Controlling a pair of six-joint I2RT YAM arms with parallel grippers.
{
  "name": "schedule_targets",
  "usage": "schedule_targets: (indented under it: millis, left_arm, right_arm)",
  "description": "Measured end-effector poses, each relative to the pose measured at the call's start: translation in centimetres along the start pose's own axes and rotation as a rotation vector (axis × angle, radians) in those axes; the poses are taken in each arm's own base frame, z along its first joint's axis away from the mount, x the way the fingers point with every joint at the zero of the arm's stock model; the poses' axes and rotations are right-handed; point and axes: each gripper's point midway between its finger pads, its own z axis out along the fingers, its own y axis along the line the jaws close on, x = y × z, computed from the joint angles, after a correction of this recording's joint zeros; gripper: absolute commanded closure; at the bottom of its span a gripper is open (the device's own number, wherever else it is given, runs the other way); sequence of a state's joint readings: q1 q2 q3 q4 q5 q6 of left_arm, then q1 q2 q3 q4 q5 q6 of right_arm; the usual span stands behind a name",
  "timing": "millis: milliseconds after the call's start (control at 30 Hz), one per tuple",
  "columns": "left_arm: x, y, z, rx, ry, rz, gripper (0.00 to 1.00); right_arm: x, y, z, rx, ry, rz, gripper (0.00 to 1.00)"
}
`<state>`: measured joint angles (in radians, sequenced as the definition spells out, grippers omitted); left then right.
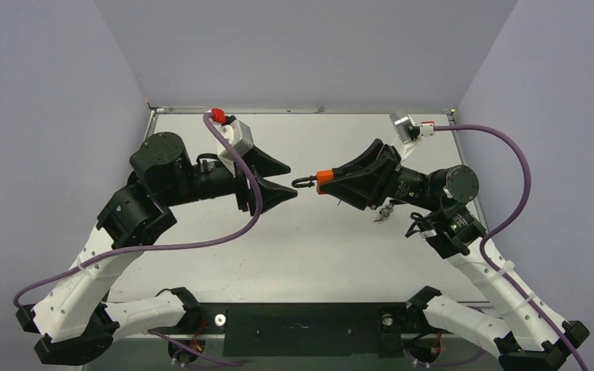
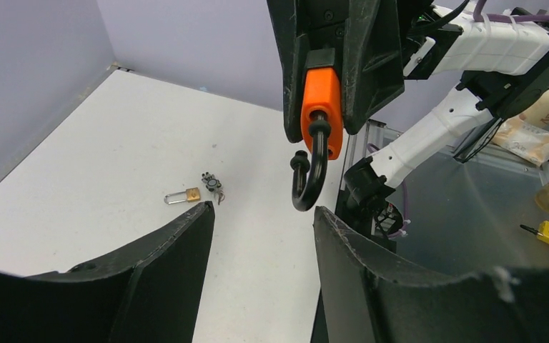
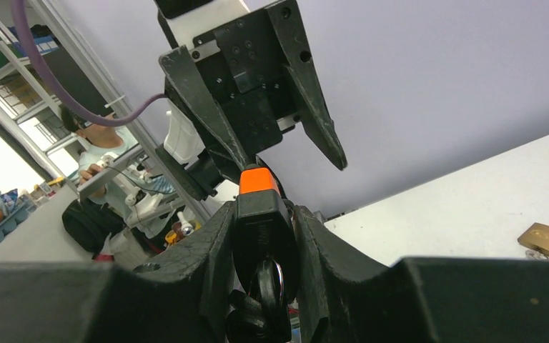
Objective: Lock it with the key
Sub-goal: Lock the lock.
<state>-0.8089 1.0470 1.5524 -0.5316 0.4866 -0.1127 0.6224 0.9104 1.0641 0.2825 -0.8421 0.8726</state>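
Note:
My right gripper [image 1: 326,181] is shut on an orange-and-black padlock [image 1: 324,178] and holds it in the air above the table's middle. Its black shackle [image 2: 310,177] is open, one end free, and points at my left gripper [image 1: 289,179]. The left gripper is open and empty, with its fingertips just short of the shackle, not touching it. In the right wrist view the padlock [image 3: 260,204] sits between my fingers [image 3: 214,243], with a black key bunch [image 3: 266,304] hanging at its base. I cannot tell whether a key is in the keyhole.
A small brass padlock [image 2: 184,195] and a small key bunch [image 2: 212,184] lie on the white table [image 1: 294,247] below the right arm; the brass padlock also shows in the right wrist view [image 3: 547,240]. Purple cables [image 1: 510,154] hang off both arms.

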Motion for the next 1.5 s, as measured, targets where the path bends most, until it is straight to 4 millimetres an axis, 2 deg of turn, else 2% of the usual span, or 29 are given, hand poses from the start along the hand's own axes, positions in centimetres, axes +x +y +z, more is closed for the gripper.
schedule_targets:
  millis: [200, 533, 667, 833, 1067, 1500]
  left_arm:
    - [0.2, -0.4, 0.6, 0.045, 0.011, -0.002, 0.51]
    - [-1.0, -1.4, 0.4, 0.094, -0.034, 0.017, 0.55]
    - [-1.2, -1.6, 0.4, 0.105, -0.039, 0.016, 0.63]
    - [-1.3, -1.6, 0.4, 0.107, -0.045, 0.010, 0.82]
    - [-1.3, -1.4, 0.4, 0.098, -0.044, -0.004, 1.00]
    - [-1.1, -0.8, 1.2, 0.078, -0.063, -0.154, 1.00]
  right_arm:
    - [-0.2, 0.5, 0.1, -0.015, -0.007, 0.001, 1.00]
    - [-0.1, -0.1, 0.5, -0.002, -0.007, 0.008, 1.00]
    - [0.0, -0.4, 0.6, 0.005, -0.004, 0.012, 1.00]
    - [0.1, -0.7, 0.6, 0.014, -0.003, 0.015, 1.00]
    - [0.2, -0.8, 0.6, 0.021, -0.002, 0.005, 1.00]
    - [0.1, -1.5, 0.8, 0.121, -0.014, -0.104, 1.00]
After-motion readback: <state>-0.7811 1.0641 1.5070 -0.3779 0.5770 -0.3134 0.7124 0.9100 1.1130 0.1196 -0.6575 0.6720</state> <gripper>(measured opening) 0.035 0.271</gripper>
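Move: The open shackle of the orange lock lies about 3 cm to the right of the empty left hand, 1 cm back and 2 cm above it. The lock's body is some 7 cm to that hand's right, also about 1 cm back and 2 cm up. The right hand grips that body, whose middle is about 1 cm to its left and 1 cm up. The shackle sticks out some 5 cm to that hand's left and 2 cm above it, level fore and aft. Edging right, then back and up by about 1.5 cm, the left hand brings its half-open fingers around the bend of the shackle and shuts them on it. With the shackle pinched, it eases about 1 cm forward and tilts slightly, while the right hand, still gripping the lock body, shifts about 1 cm forward and to the left and turns some 10 degrees clockwise. ##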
